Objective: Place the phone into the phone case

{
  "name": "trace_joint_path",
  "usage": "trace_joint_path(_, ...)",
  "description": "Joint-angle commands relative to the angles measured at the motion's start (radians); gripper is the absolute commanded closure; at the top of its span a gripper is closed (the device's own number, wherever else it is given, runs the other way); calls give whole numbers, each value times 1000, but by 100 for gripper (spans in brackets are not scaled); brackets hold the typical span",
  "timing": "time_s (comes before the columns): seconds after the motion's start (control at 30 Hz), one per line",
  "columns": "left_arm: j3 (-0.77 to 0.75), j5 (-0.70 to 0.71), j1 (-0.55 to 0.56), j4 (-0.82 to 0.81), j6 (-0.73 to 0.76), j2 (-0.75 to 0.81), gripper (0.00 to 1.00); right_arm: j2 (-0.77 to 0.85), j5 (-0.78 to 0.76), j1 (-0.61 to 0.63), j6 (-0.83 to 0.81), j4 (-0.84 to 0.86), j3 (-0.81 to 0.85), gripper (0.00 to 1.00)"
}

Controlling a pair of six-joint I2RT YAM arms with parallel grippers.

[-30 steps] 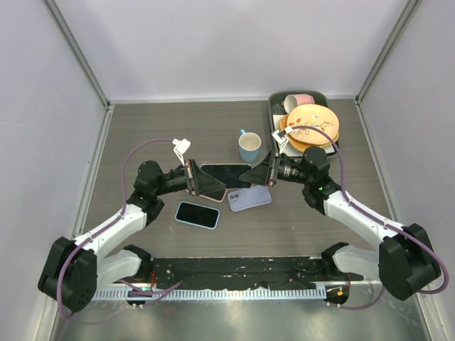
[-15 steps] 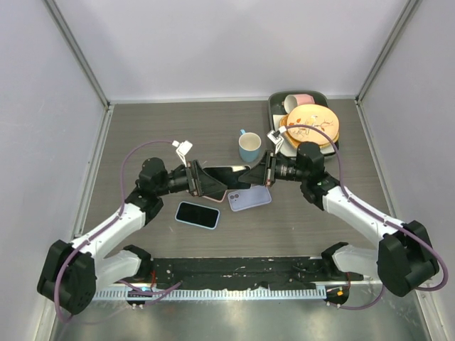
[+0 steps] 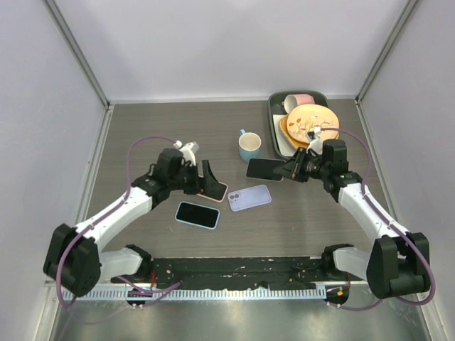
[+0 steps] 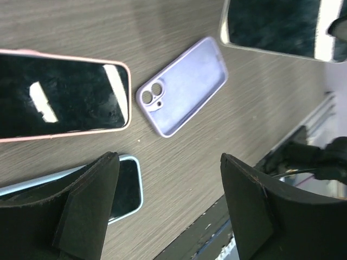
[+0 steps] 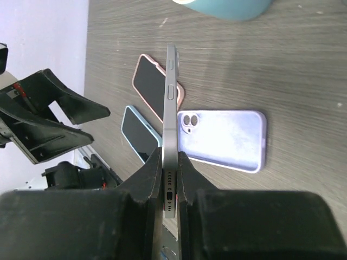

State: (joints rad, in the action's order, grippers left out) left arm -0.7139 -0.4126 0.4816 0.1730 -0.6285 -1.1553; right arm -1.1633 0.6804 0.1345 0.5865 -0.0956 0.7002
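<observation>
The phone (image 3: 264, 169), dark-screened with a silver edge, hangs above the table, and my right gripper (image 3: 288, 170) is shut on its right end. In the right wrist view the phone (image 5: 171, 108) stands edge-on between the fingers of that gripper (image 5: 171, 179). The lavender phone case (image 3: 249, 197) lies hollow side up on the table just below it, and shows too in both wrist views (image 5: 227, 140) (image 4: 184, 85). My left gripper (image 3: 206, 179) is open with nothing in it, to the left of the case; its own view (image 4: 168, 211) shows table and the end of a blue-cased phone between the fingers.
A pink-cased phone (image 3: 219, 191) and a blue-cased phone (image 3: 197, 214) lie left of the case. A teal mug (image 3: 249, 146) stands behind it. A tray (image 3: 274, 114) at the back right holds plates (image 3: 311, 124) and a pink cup (image 3: 300, 101).
My left gripper opened, let go of the phone and drew back left. My right gripper shut on the phone and carried it right, clear of the pink-cased phone.
</observation>
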Motion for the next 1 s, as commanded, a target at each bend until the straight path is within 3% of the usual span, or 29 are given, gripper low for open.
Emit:
trace_joint_path(0.0,-163,268,121,209,93,-141,21,45,-38,-48,-54,-75,24,99)
trace_joint_path(0.1,-248,349,192,267,90,-266,23,31,-25,-68,-53,-79,18,99)
trace_joint_path(0.2,-295,344,227,263,84,-371,28,22,-19,-79,-50,-79,18,99)
trace_joint_path(0.4,-347,353,272,252,70,-519,47,28,-24,-81,-54,-85,19,99)
trace_joint_path(0.5,-346,363,279,247,62,-560,53,28,-21,-82,-56,-85,16,99)
trace_joint_path(0.8,-349,334,285,154,27,-641,55,28,-16,-82,-63,-85,15,99)
trace_joint_path(0.9,-380,362,288,174,18,-690,59,28,-12,-81,-65,-85,15,99)
trace_joint_path(0.97,-387,376,290,186,13,-714,69,30,-10,-82,-65,-87,15,99)
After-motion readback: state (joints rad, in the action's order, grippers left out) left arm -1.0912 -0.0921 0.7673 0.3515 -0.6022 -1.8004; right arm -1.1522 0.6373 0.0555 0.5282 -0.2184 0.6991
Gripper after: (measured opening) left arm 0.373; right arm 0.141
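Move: The empty lavender case that the left hand is going for lies about 13 cm to its right, some 3 cm ahead and 13 cm below. The phone in the pink case is about 7 cm ahead of the left hand and 3 cm left, the phone in the blue case 3 cm back and 6 cm left; the mug stands roughly 18 cm straight beyond the lavender case. For the right hand, gripping its phone, the lavender case is about 9 cm left, level fore and aft, 15 cm down. The left fingertips come to the near part of the lavender case's left end, one tip either side of its short wall, and nudge the case right. The hand gets there by dropping about 12 cm and going 7 cm right, fingers tilting some 30 degrees steeper and closing about halfway, with a slight forward push last. The right hand keeps its phone, eases 3 cm right and sinks 2 cm, then holds. ##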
